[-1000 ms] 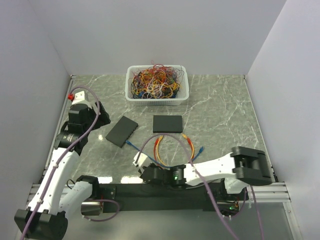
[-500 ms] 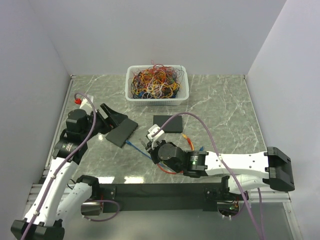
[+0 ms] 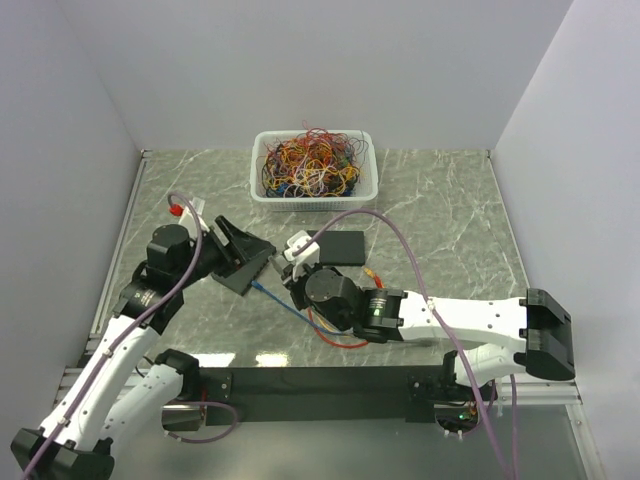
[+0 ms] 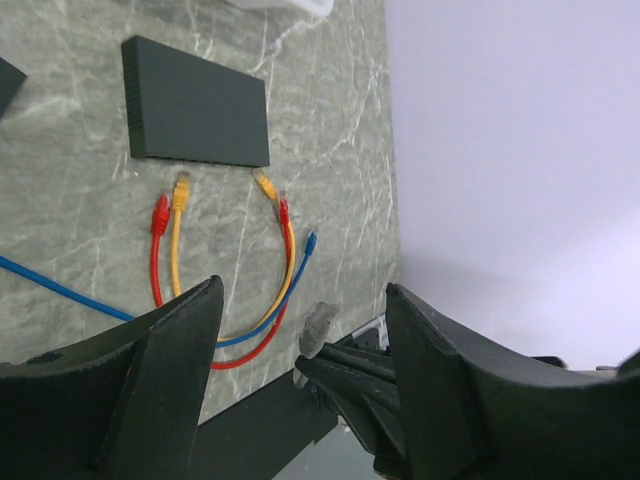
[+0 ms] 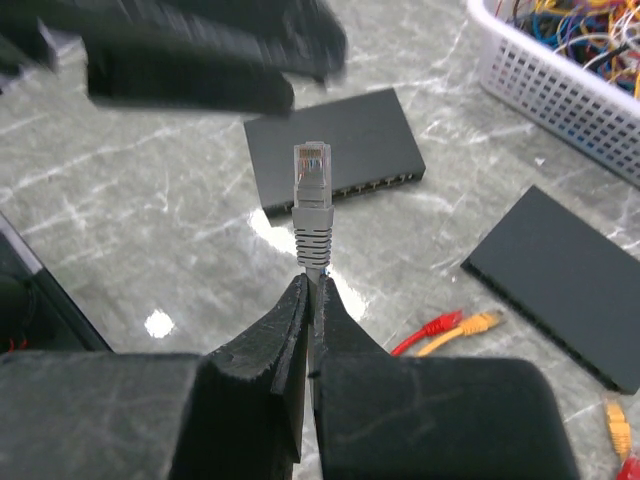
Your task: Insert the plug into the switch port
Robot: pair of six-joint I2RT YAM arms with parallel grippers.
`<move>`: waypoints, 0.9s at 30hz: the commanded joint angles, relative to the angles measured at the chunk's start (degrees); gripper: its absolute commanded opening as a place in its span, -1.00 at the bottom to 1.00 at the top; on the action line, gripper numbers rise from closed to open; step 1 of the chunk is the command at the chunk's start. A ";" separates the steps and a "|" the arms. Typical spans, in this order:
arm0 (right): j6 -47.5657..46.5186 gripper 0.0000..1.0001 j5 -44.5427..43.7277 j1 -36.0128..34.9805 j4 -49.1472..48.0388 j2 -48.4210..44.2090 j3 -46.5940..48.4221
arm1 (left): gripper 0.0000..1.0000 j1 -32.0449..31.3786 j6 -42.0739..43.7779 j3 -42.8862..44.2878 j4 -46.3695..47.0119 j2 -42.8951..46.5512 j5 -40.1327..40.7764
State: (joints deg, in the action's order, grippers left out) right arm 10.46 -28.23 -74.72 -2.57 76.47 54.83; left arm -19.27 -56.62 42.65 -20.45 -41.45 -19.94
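A grey-booted plug [image 5: 312,185] with a clear tip stands upright out of my right gripper [image 5: 314,283], which is shut on its cable just below the boot. Beyond it lies a black switch [image 5: 335,150], its row of ports facing the plug. From above, that switch [image 3: 232,277] sits left of centre and my right gripper [image 3: 288,272] hovers at its right edge. My left gripper [image 3: 256,252] hangs open over the same switch, holding nothing. In the left wrist view, the plug [image 4: 318,328] shows between the open left gripper's [image 4: 305,290] fingers, farther off.
A second black switch [image 3: 337,247] lies right of the first. Red, yellow and blue patch cables [image 4: 285,250] curl on the marble in front of it. A white basket [image 3: 313,190] of tangled wires stands at the back. White walls close in the sides.
My right arm swung up from the near edge and carried the plug back towards the switch. My left gripper moved right over the switch, and its jaws narrowed somewhat.
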 commanded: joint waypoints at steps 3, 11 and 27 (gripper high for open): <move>-1.49 -1.00 -2.36 0.27 -1.74 1.49 4.41 | 0.43 -3.23 -1.21 0.24 3.39 -1.43 3.15; -2.11 -1.00 -3.67 0.27 -1.74 2.11 5.11 | 0.36 -7.36 -0.86 0.94 3.49 -5.39 7.10; -3.78 -1.00 -12.46 -0.60 -0.86 4.13 5.99 | 0.02 -13.16 -0.33 4.89 -1.26 -9.43 16.60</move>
State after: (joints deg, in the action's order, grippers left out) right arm 7.94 -35.59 -74.78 -2.26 80.44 57.91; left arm -31.81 -56.88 44.69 -21.02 -50.52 -6.31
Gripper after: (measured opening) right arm 0.051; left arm 0.522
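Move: The gray plug, held in the right hand's closed fingertips, lies about 5 cm to the left hand's right, 1 cm back and 4 cm lower. From the right hand, the plug juts about 2 cm ahead and 2 cm left, 1 cm lower. On the table some 22 cm below the left hand, the left switch is about 3 cm ahead and 4 cm left; the right switch is 7 cm ahead and 21 cm right. Left hand sinks rightward about 5 cm towards the gray plug, narrowing its fingers; right keeps pinching, edging forward. ##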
